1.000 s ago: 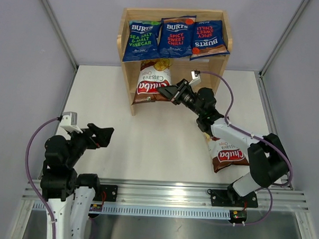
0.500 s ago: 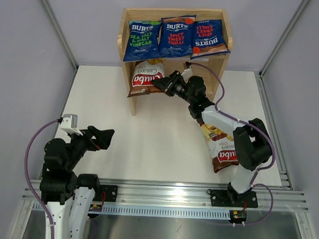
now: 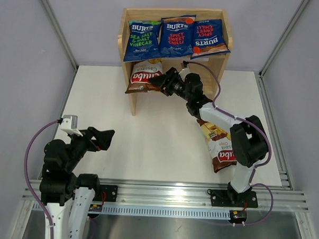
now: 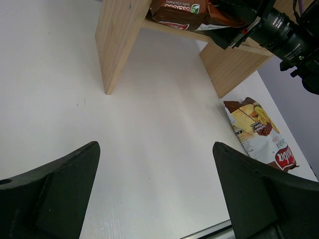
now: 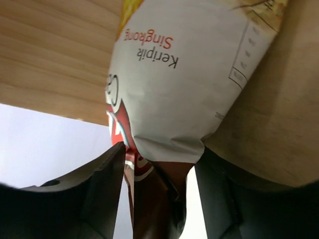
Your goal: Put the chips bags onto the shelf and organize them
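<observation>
Three dark blue Burts chips bags (image 3: 177, 36) lie side by side on the top tier of the wooden shelf (image 3: 129, 99). A brown-and-white Chuba bag (image 3: 144, 76) lies on the lower tier, its near end sticking out past the left front. My right gripper (image 3: 160, 82) is at that bag's right end. In the right wrist view its fingers (image 5: 107, 174) stand parted on either side of the bag's (image 5: 184, 69) sealed edge, with a gap on the right side. A second Chuba bag (image 3: 222, 146) lies flat on the table under my right arm. My left gripper (image 3: 103, 136) hangs open, holding nothing.
Grey walls close in the white table (image 3: 107, 101) on the left, right and back. In the left wrist view the shelf's leg (image 4: 117, 40) stands ahead, and the loose Chuba bag (image 4: 259, 129) lies to the right. An aluminium rail (image 3: 161, 191) runs along the near edge.
My right arm has carried the Chuba bag leftward and further onto the lower tier, and its jaws have parted from the bag's edge. The left arm has stayed still.
</observation>
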`<state>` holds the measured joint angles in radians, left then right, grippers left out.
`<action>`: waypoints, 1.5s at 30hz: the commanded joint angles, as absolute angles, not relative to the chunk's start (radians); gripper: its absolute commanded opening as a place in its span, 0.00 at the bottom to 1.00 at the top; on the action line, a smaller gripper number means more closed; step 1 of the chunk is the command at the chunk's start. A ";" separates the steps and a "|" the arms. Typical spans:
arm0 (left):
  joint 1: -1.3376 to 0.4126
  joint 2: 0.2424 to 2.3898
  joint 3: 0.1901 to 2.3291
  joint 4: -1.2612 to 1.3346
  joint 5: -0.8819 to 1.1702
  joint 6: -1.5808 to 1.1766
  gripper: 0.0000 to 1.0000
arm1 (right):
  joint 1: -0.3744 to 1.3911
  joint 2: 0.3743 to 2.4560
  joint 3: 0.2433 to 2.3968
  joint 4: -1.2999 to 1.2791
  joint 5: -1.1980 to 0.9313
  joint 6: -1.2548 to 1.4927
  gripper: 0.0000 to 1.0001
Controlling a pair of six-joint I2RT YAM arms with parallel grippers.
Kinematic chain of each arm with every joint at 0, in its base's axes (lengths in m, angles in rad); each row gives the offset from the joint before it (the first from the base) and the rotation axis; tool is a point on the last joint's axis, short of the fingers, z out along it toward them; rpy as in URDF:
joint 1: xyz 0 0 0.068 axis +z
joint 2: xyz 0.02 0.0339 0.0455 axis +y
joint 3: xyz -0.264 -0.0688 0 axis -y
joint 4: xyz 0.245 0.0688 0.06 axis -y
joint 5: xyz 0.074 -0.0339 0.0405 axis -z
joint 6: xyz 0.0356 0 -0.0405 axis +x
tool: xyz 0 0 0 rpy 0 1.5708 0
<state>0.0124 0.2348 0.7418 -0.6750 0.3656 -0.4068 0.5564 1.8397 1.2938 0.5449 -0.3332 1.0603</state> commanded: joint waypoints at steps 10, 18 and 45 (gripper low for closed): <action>0.008 0.232 0.745 -0.624 0.368 -0.385 0.99 | 0.561 1.654 1.290 0.210 -0.121 1.017 0.91; 0.006 0.244 0.750 -0.632 0.367 -0.387 0.99 | 0.564 1.530 1.229 0.140 -0.121 0.991 0.99; 0.008 0.350 0.696 -0.607 0.494 -0.408 0.99 | 0.217 0.917 0.732 -0.402 0.184 0.652 0.99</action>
<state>0.0113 0.3428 0.6933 -0.6571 0.4458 -0.4198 0.3229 0.9527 0.7460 -0.4210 0.1497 0.6258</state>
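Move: The Cassava bag left on the table, next for the right hand, lies about 18 cm back, 32 cm to its right and 25 cm below. The Cassava bag still between that hand's fingers, on the lower shelf, has its middle some 6 cm ahead, 4 cm left and 4 cm lower. On the upper shelf, the spicy blue bag is about 7 cm ahead, 8 cm right, 15 cm up. From the left hand the table bag is roughly 7 cm ahead, 48 cm right, 25 cm below. The right fingers, already half open, spread wide and let go of the Cassava bag on the lower shelf. The hand eases right and backs out some 15 cm, then swings right and down towards the table bag, ending about 26 cm right and 10 cm lower, rolling its left side down some 45 degrees and turning clockwise. The open left hand sinks about 3 cm late on. ##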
